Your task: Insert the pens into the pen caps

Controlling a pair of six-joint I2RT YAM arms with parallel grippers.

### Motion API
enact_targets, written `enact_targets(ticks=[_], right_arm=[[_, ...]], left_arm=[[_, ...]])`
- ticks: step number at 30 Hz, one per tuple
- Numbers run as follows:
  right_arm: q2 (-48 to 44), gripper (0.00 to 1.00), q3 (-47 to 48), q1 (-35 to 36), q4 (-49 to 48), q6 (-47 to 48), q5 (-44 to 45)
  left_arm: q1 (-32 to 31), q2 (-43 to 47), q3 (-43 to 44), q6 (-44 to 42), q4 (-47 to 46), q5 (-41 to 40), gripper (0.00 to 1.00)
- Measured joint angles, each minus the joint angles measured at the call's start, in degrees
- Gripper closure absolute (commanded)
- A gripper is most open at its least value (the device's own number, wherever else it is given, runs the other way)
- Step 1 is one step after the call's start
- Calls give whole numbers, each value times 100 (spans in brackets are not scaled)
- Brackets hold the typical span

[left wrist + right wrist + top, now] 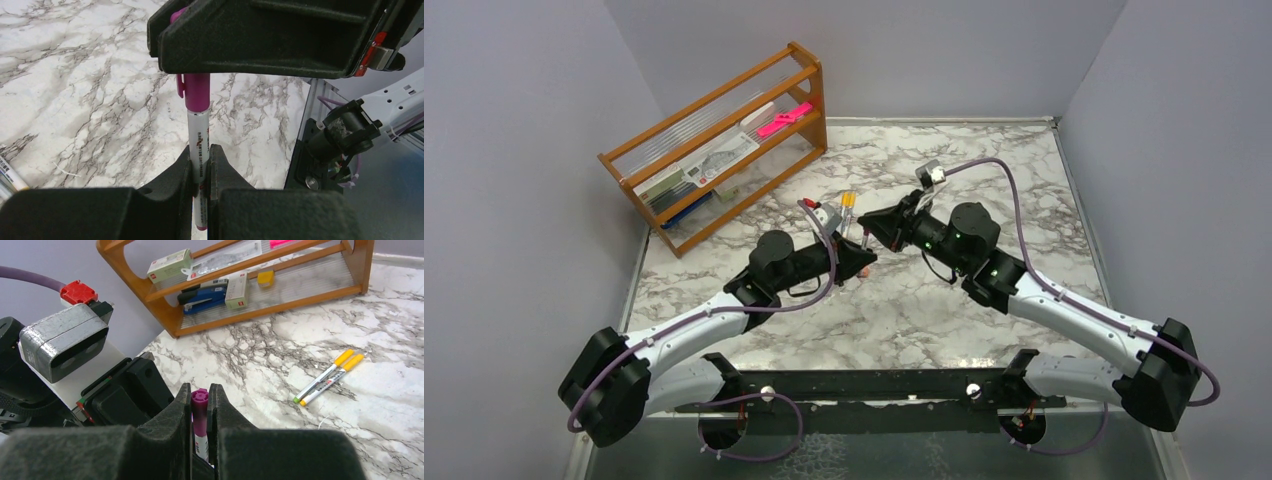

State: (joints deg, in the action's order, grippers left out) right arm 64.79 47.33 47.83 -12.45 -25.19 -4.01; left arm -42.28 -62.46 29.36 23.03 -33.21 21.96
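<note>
My left gripper (201,152) is shut on the white barrel of a pen (198,145), which stands upright between its fingers. A purple cap (197,92) sits on the barrel's upper end. My right gripper (200,392) is shut on that purple cap (200,402), and its black fingers (260,40) cover the cap's top in the left wrist view. Both grippers meet above the table's middle, left (861,262) and right (872,233). Two more pens with yellow caps (327,375) lie side by side on the marble, also in the top view (849,205).
A wooden rack (724,140) stands at the back left, holding boxes, a blue stapler (205,294) and a bright pink flat item (784,118). Grey walls close the table on three sides. The marble tabletop (984,160) stretches to the right.
</note>
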Motion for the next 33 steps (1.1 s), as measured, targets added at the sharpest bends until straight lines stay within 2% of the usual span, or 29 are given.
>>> enact_targets(ticks=[10, 20, 22, 26, 29, 33], right_arm=[[-214, 99, -601, -168, -872, -435, 85], [-219, 99, -612, -291, -1040, -411, 483], [-219, 92, -575, -293, -1014, -407, 564], [-245, 61, -330, -280, -623, -455, 726], [-221, 45, -85, -74, 70, -601, 841], [-258, 43, 256, -7, 809, -662, 1161]], left_arm=[[-87, -195, 715, -345, 953, -160, 100], [-24, -732, 1591, -603, 1576, -17, 100], [-7, -796, 1655, -605, 1582, 44, 100], [33, -868, 1668, -533, 1491, 96, 100], [66, -881, 1593, -382, 868, 111, 100], [107, -870, 1213, -162, 372, -48, 100]])
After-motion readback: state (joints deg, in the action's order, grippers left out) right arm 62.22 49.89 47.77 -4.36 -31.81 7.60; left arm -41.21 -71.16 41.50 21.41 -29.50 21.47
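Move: The left hand holds the white pen upright, with the purple pen cap about 6 cm straight above its hand point, already on the pen's upper end. The right hand pinches that cap, so the pen's middle lies some 6 cm straight below it. On the table, roughly 22 cm ahead of the left hand, 6 cm to its left and 21 cm lower, lie two yellow-capped pens; an orange block sits about 9 cm ahead, 3 cm left. Still pinching the purple cap on the upright pen, both hands seem to press cap and pen together as they travel forward and to the right, about 4 cm each, the left hand also rising. The right fingers then open wide and let go of the cap, that hand easing back about 1 cm, its wrist turned some 10 degrees clockwise; the left hand keeps its grip on the pen. ##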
